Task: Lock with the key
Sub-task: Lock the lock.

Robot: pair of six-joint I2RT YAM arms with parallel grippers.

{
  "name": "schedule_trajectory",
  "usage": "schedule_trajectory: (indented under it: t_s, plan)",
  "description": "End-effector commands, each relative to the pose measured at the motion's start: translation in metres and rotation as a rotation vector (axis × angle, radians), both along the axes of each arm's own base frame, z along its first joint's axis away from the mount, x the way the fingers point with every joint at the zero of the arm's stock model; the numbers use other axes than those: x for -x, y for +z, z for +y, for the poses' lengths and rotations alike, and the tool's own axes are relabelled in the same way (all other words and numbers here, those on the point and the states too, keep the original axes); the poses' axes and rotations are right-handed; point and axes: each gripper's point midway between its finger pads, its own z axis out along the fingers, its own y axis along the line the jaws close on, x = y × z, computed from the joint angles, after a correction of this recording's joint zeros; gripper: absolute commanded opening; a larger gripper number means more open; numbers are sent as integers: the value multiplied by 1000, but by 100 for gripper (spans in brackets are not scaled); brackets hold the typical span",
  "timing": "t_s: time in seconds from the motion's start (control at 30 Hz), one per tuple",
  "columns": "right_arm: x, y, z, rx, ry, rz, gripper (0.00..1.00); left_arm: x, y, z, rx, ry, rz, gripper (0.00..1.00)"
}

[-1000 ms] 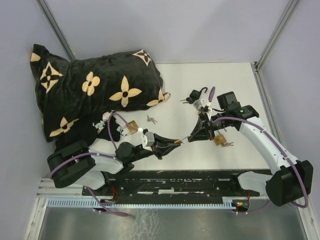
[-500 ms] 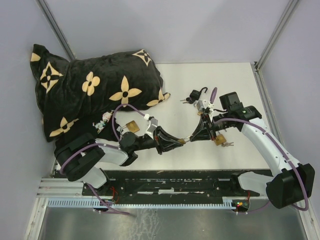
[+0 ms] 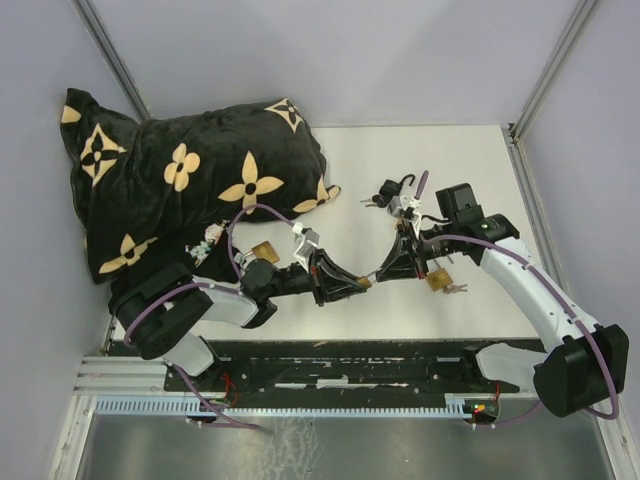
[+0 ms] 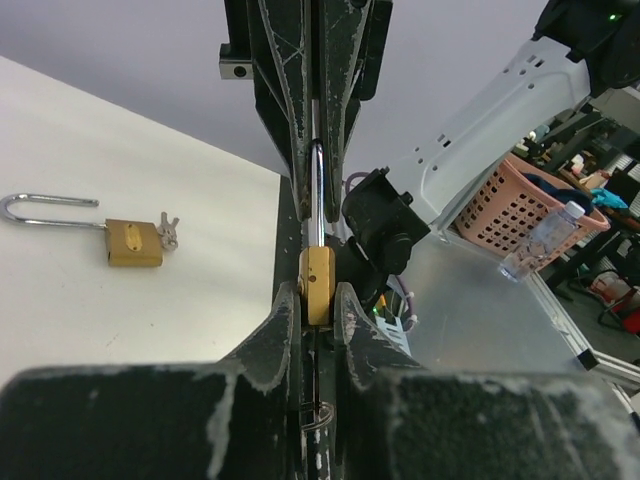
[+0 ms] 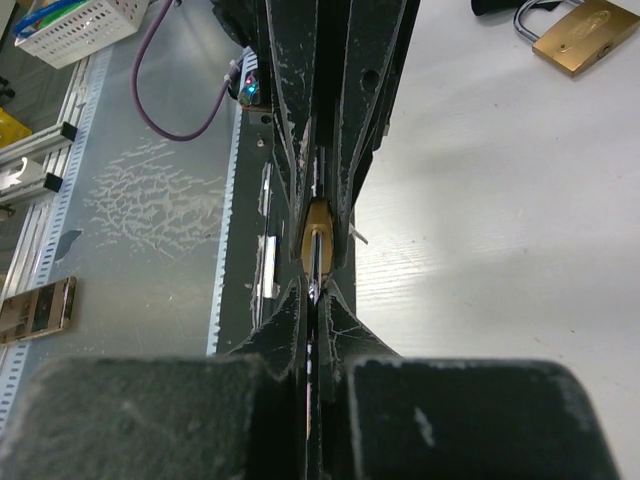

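Observation:
A small brass padlock (image 3: 364,282) hangs above the table between both grippers. My left gripper (image 4: 318,292) is shut on the key in its brass body (image 4: 318,283). The silver shackle (image 4: 318,190) runs away from the body into the right gripper's fingers (image 4: 290,120). In the right wrist view my right gripper (image 5: 314,292) is shut on the shackle (image 5: 314,262), with the brass body (image 5: 318,228) just beyond. A small wire ring (image 4: 318,413) shows low between my left fingers; the key itself is hidden.
A black pillow (image 3: 190,175) with yellow flowers covers the back left. Another brass padlock (image 3: 264,250) lies by the left arm, one with keys (image 3: 437,281) under the right arm, and a black padlock (image 3: 395,187) behind it. Loose keys (image 3: 303,238) lie mid-table.
My left jaws have closed onto the padlock's key, and the left arm has shifted right and back. The right arm has barely moved, still gripping the shackle.

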Motion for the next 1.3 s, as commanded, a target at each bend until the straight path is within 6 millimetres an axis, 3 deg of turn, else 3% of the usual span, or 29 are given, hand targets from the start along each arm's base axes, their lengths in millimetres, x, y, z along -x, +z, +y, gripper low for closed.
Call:
schedule_trajectory:
  t_s: [0.0,0.23,0.43,0.53,0.7,0.77,1.03,1.27]
  plan:
    - [9,7,27,-79,103,16,2,-4,62,-14,144,21,-108,3]
    - [12,-12,38,-6,141,37,2,-12,76,-9,186,89,-132,3]
    - [-1,-5,24,22,83,-16,2,-13,58,6,142,107,-74,7]
    - [-10,1,14,17,37,-33,2,-14,45,18,124,124,-27,24]
    - [-10,6,6,4,28,-70,2,-19,30,32,84,191,21,61]
    - [-8,8,6,-7,35,-71,2,-21,25,36,60,226,15,68]
    - [-10,21,2,-69,24,-45,2,-16,15,50,31,273,-47,71]
    - [-21,30,-1,-111,-32,2,2,-11,19,42,87,252,-5,70]
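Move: The left gripper still grips the small padlock body. The shackle end in the right gripper lies about 5 cm to the left hand's right, 1 cm farther out and 1 cm higher. From the right hand, the small padlock lies some 4 cm to the left, 1 cm back and 1 cm lower. On the table roughly 18 cm below, the large padlock lies 26 cm left and 12 ahead of the left hand; the keyed padlock lies 18 right and 5 ahead of the right. Keep the shackle pinched and push the right gripper left about 2.5 cm towards the left gripper, which holds the small padlock's body and dips some 3 cm, its fingertips tilting down slightly. Then open the left fingers wide, let go of the body and draw that gripper left and up about 5 cm, turning counter-clockwise, while the right eases back to its right with the padlock. ##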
